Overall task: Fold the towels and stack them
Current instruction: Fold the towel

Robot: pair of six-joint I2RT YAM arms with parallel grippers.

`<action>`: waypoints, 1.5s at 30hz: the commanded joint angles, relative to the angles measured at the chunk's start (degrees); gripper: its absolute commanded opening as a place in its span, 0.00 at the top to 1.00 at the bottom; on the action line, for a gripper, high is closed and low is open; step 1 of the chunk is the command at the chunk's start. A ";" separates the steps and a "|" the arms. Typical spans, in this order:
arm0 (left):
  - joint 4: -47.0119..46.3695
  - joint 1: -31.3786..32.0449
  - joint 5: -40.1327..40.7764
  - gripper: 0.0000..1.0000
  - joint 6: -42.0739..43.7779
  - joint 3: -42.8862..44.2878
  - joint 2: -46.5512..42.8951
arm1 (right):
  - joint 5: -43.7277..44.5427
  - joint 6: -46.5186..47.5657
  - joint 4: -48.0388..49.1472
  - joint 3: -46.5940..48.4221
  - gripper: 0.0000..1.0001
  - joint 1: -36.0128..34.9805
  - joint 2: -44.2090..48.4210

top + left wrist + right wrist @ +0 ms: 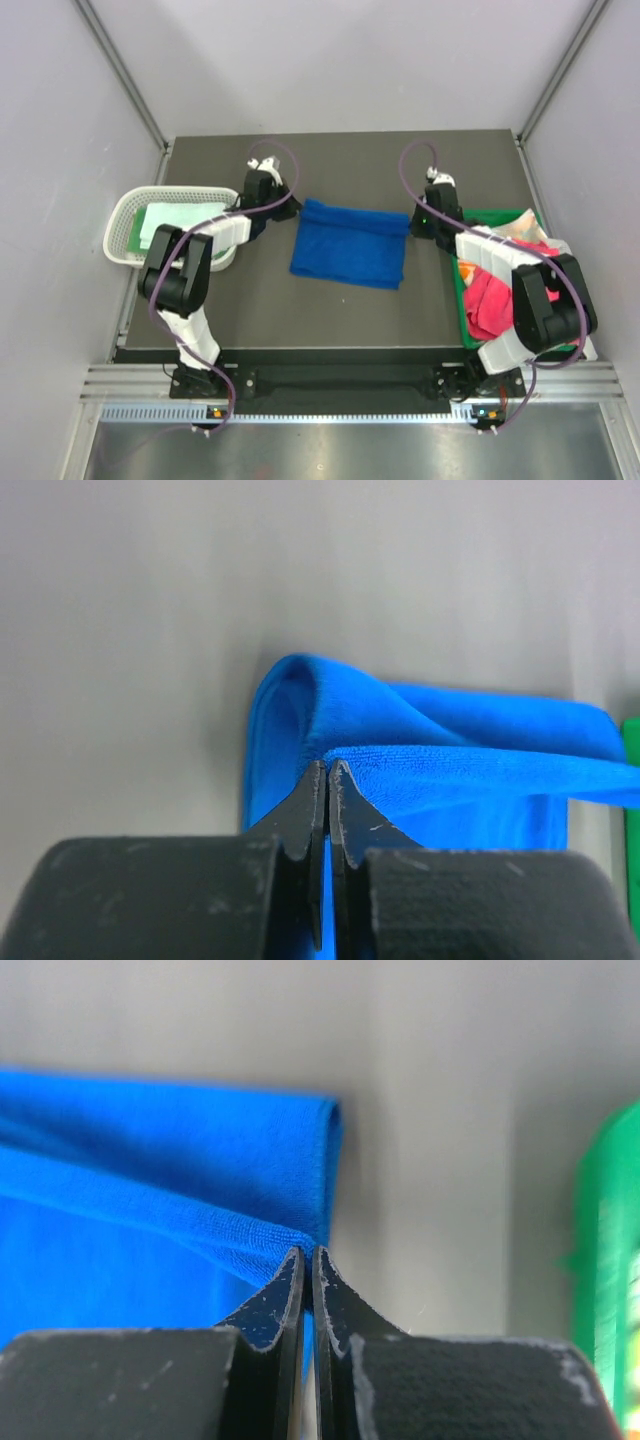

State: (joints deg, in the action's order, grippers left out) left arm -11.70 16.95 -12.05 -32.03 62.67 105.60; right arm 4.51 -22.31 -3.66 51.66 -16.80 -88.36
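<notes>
A royal blue towel (350,243) lies spread in the middle of the dark table, with its far edge doubled over. My left gripper (291,208) is shut on that towel's far left corner; in the left wrist view the jaws (327,767) pinch a blue towel (450,755) edge. My right gripper (413,224) is shut on the far right corner, where the tips (308,1252) hold the blue towel (150,1170) hem. A pale green towel (173,221) lies folded in the white basket. Pink and red towels (487,297) are heaped in the green bin.
The white mesh basket (122,218) stands at the table's left edge, beside the left arm. The green bin (461,292) stands at the right edge under the right arm, and shows as a green bin (603,1260) wall in the right wrist view. Grey walls enclose the table.
</notes>
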 commanded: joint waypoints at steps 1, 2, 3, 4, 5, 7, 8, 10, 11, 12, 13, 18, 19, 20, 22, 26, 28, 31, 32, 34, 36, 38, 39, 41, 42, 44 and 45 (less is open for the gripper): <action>-3.59 0.10 2.56 1.00 -1.36 -5.54 -5.49 | 2.69 -2.13 2.34 -4.79 1.00 -3.50 5.11; -3.50 0.54 2.91 1.00 -1.19 -6.50 -6.28 | 2.61 -2.56 2.52 -5.68 1.00 -3.94 5.73; -3.33 0.71 3.09 1.00 -1.19 -8.34 -7.68 | 2.69 -3.35 2.95 -6.56 1.00 -4.90 6.26; -2.72 0.72 3.09 1.00 -1.19 -9.05 -8.30 | 3.04 -3.62 2.87 -7.88 1.00 -5.26 7.14; -2.62 0.80 3.18 1.00 -1.28 -10.02 -8.92 | 3.31 -3.97 3.04 -8.50 1.00 -5.79 7.49; -2.71 0.80 3.27 1.00 -1.46 -12.30 -10.76 | 4.36 -4.67 3.22 -10.26 1.00 -7.02 8.81; -2.71 0.80 3.18 1.00 -1.45 -12.92 -11.38 | 4.62 -5.03 3.22 -10.78 1.00 -7.28 9.16; -2.45 0.89 3.18 1.00 -1.28 -14.76 -13.40 | 5.15 -5.55 3.22 -12.02 1.00 -8.07 10.13; -2.36 0.89 3.26 1.00 -1.28 -15.30 -14.10 | 5.42 -5.82 3.31 -12.28 1.00 -8.25 10.57; -1.92 0.89 3.27 1.00 -0.93 -15.74 -15.24 | 5.59 -5.91 3.22 -12.89 1.00 -8.69 11.36; -1.48 0.89 3.27 1.00 -0.75 -15.92 -15.86 | 5.85 -6.08 3.22 -13.25 1.00 -8.69 11.80; -0.60 1.07 1.43 1.00 -0.31 -17.58 -17.53 | 5.50 -7.40 3.22 -14.92 1.00 -9.83 13.38; -0.51 1.24 1.25 1.00 -0.14 -17.93 -17.62 | 5.68 -7.58 3.22 -15.18 1.00 -10.09 13.65; -0.34 1.59 0.98 1.00 -0.05 -18.20 -17.62 | 5.86 -7.75 3.22 -15.53 1.00 -10.36 13.91; 0.01 1.94 1.16 1.00 0.13 -19.34 -17.89 | 6.29 -8.28 3.22 -16.32 1.00 -10.71 14.70; 0.28 2.03 1.33 1.00 0.13 -21.45 -18.85 | 6.47 -8.46 2.96 -17.29 1.00 -11.50 15.75; 0.28 2.03 1.16 1.00 0.04 -22.50 -20.08 | 6.82 -8.90 2.70 -18.17 1.00 -11.85 16.89; 0.89 2.03 1.94 1.00 0.56 -23.47 -21.93 | 7.09 -8.98 2.26 -18.87 1.00 -12.21 17.86; 0.98 2.03 2.12 1.00 0.57 -23.65 -22.45 | 7.00 -9.07 2.08 -18.96 1.00 -12.38 18.04; 1.51 2.03 1.95 1.00 0.74 -24.18 -23.60 | 7.09 -9.25 2.17 -19.58 1.00 -12.73 18.57; 1.60 2.03 1.68 1.00 0.83 -24.79 -24.12 | 7.09 -9.60 2.34 -20.19 1.00 -13.08 18.57; 1.42 2.12 1.25 1.00 0.92 -25.49 -24.13 | 7.09 -10.21 2.43 -20.63 1.00 -13.35 18.31; 1.25 2.12 0.72 1.00 0.83 -25.76 -23.95 | 7.00 -10.30 2.78 -20.98 1.00 -13.70 18.22; 0.90 2.12 0.37 1.00 0.57 -26.90 -23.69 | 7.18 -10.91 3.22 -21.60 1.00 -14.05 18.13; 0.72 2.12 0.28 1.00 0.39 -27.34 -23.60 | 7.18 -10.92 3.22 -22.21 1.00 -14.14 18.13; 0.63 2.21 0.19 1.00 0.30 -27.87 -23.77 | 7.35 -11.36 3.22 -22.74 1.00 -14.14 18.22; 0.63 2.12 0.28 1.00 0.22 -28.39 -23.95 | 7.35 -11.36 3.31 -23.09 1.00 -14.23 18.39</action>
State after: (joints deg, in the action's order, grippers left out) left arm -9.39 18.98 -11.42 -32.27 35.35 82.87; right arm 10.37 -32.67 -2.55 29.45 -30.15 -71.20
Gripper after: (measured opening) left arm 0.021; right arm 0.012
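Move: Each shut gripper still pinches a corner of the blue towel's raised far edge. The left hand is taking its corner to the towel's near-left corner, about 19 cm back, 3 cm to its left and some 7 cm below, with the white basket about 37 cm left and 6 cm back. For the right hand the near-right corner is roughly 16 cm back, 3 cm left and 7 cm below, and the green bin stands about 29 cm right and 12 cm back. Both hands draw the pinched edge of the blue towel straight back together towards its near edge, the left by some 13 cm and the right by about 12, quickly at first and then at a slower creep. They sink 3 to 4 cm on the way in small dips with slight rises between, fingers staying shut on the corners and wrists tipping down only a few degrees. ##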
